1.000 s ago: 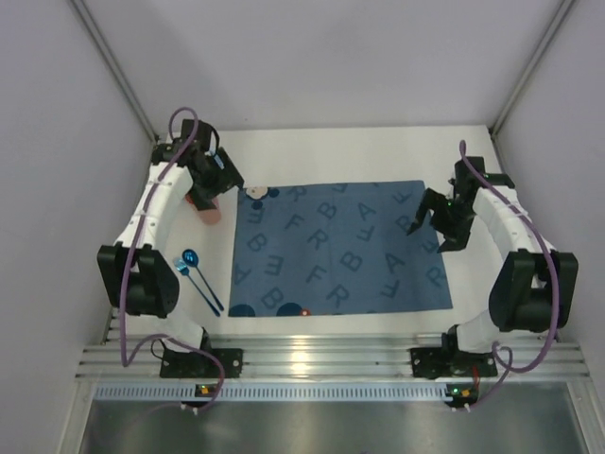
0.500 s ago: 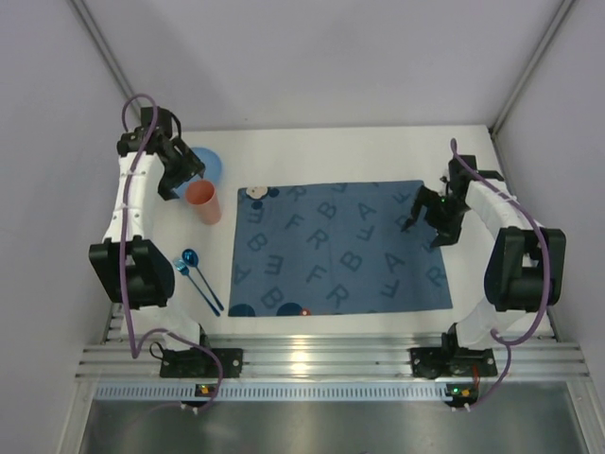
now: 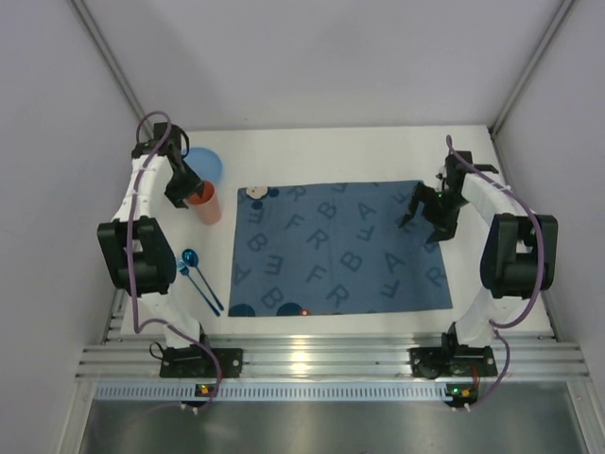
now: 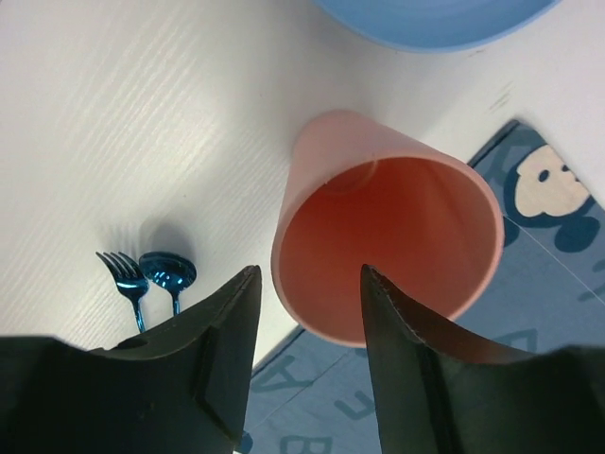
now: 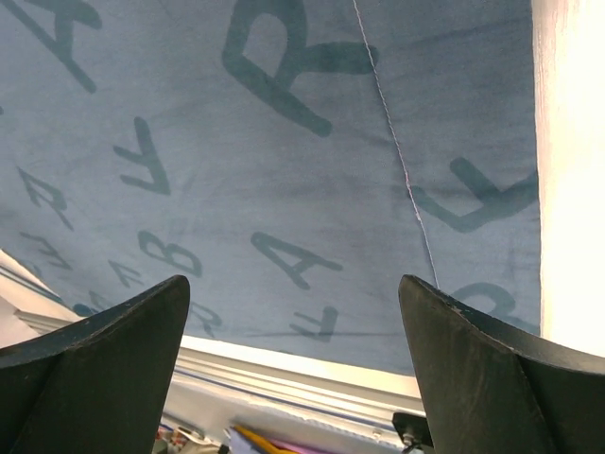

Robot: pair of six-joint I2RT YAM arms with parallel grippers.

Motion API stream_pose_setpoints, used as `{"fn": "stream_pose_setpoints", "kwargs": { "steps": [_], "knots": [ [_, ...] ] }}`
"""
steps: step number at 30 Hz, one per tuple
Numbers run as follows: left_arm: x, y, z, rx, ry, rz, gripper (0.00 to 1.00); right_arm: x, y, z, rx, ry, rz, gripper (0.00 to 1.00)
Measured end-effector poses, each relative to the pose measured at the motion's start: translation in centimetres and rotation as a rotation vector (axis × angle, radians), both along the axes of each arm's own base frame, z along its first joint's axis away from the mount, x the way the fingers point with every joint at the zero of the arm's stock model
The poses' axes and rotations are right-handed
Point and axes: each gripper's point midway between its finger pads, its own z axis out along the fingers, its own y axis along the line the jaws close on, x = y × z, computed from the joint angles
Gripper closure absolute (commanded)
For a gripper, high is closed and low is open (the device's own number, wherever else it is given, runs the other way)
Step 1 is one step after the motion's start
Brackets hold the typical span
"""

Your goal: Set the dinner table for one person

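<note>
On the white dinner table [image 3: 359,151], an orange-pink cup [image 3: 204,202] stands upright just left of the blue letter-printed placemat [image 3: 340,248]. My left gripper [image 3: 184,194] hangs over the cup's left rim. In the left wrist view the cup [image 4: 388,236] opens toward the camera. The left gripper [image 4: 307,272] is open, with one finger outside the near rim and the other over the cup's mouth, a gap still between them. My right gripper [image 3: 425,222] hovers open over the placemat's right edge [image 5: 312,161], holding nothing [image 5: 293,284].
A blue plate [image 3: 204,165] lies behind the cup, its edge [image 4: 435,19] at the top of the left wrist view. A shiny blue spoon [image 3: 191,257] and fork [image 3: 182,268] lie left of the placemat. The silver rail [image 3: 321,364] runs along the near edge.
The left arm swung back toward the plate, then came down at the cup with its jaws narrowing. The right gripper drifted slightly back along the placemat's right edge.
</note>
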Motion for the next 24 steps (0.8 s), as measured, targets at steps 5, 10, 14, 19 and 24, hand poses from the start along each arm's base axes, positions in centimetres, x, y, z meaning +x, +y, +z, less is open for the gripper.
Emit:
{"fn": "stream_pose_setpoints", "kwargs": {
  "steps": [5, 10, 14, 19, 24],
  "knots": [
    [0.2, 0.3, -2.0, 0.006, 0.041, -0.002, 0.99, 0.2, 0.0, 0.2, 0.0, -0.008, 0.0, 0.09],
    [0.5, 0.3, -2.3, 0.01, 0.041, -0.026, 1.0, 0.6, 0.2, 1.1, 0.006, -0.013, 0.0, 0.09],
    [1.4, -1.4, -1.5, 0.004, 0.017, -0.107, 1.0, 3.1, 2.0, 4.3, 0.028, -0.083, 0.025, 0.09],
    [4.0, -9.9, 1.6, -0.008, -0.087, -0.348, 1.0, 8.5, 9.6, 10.3, 0.1, -0.255, 0.187, 0.09],
    [3.4, -21.2, 3.3, -0.011, -0.146, -0.626, 1.0, 10.1, 19.0, 13.3, 0.192, -0.342, 0.363, 0.09]
  ]
}}
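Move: The cup stands under the left hand's open fingers, its near-left rim already between them; its middle is about 3 cm right, 2 cm ahead and 7 cm below. From that hand, the plate's middle is some 12 cm ahead and 2 cm left, the spoon 17 cm back and 2 cm right, the mat's middle 36 cm right and 8 cm back, all 13 cm down. From the right hand, the cup is roughly 52 cm left, 5 cm ahead and slightly lower. The left hand sinks about 2 cm, shuts its fingers on the cup's rim wall, one finger inside and one outside, then lifts some 5 cm and swings quickly about 21 cm right and a little forward, turning clockwise some 35 degrees, to carry the cup from beside the plate to over the mat's far-left part. Meanwhile the right hand, fingers wide open and empty, rises off the mat's right side and sweeps about 19 cm left, 13 cm up and 10 cm forward towards the cup, tilting its fingertips inward to the base and turning counter-clockwise. ##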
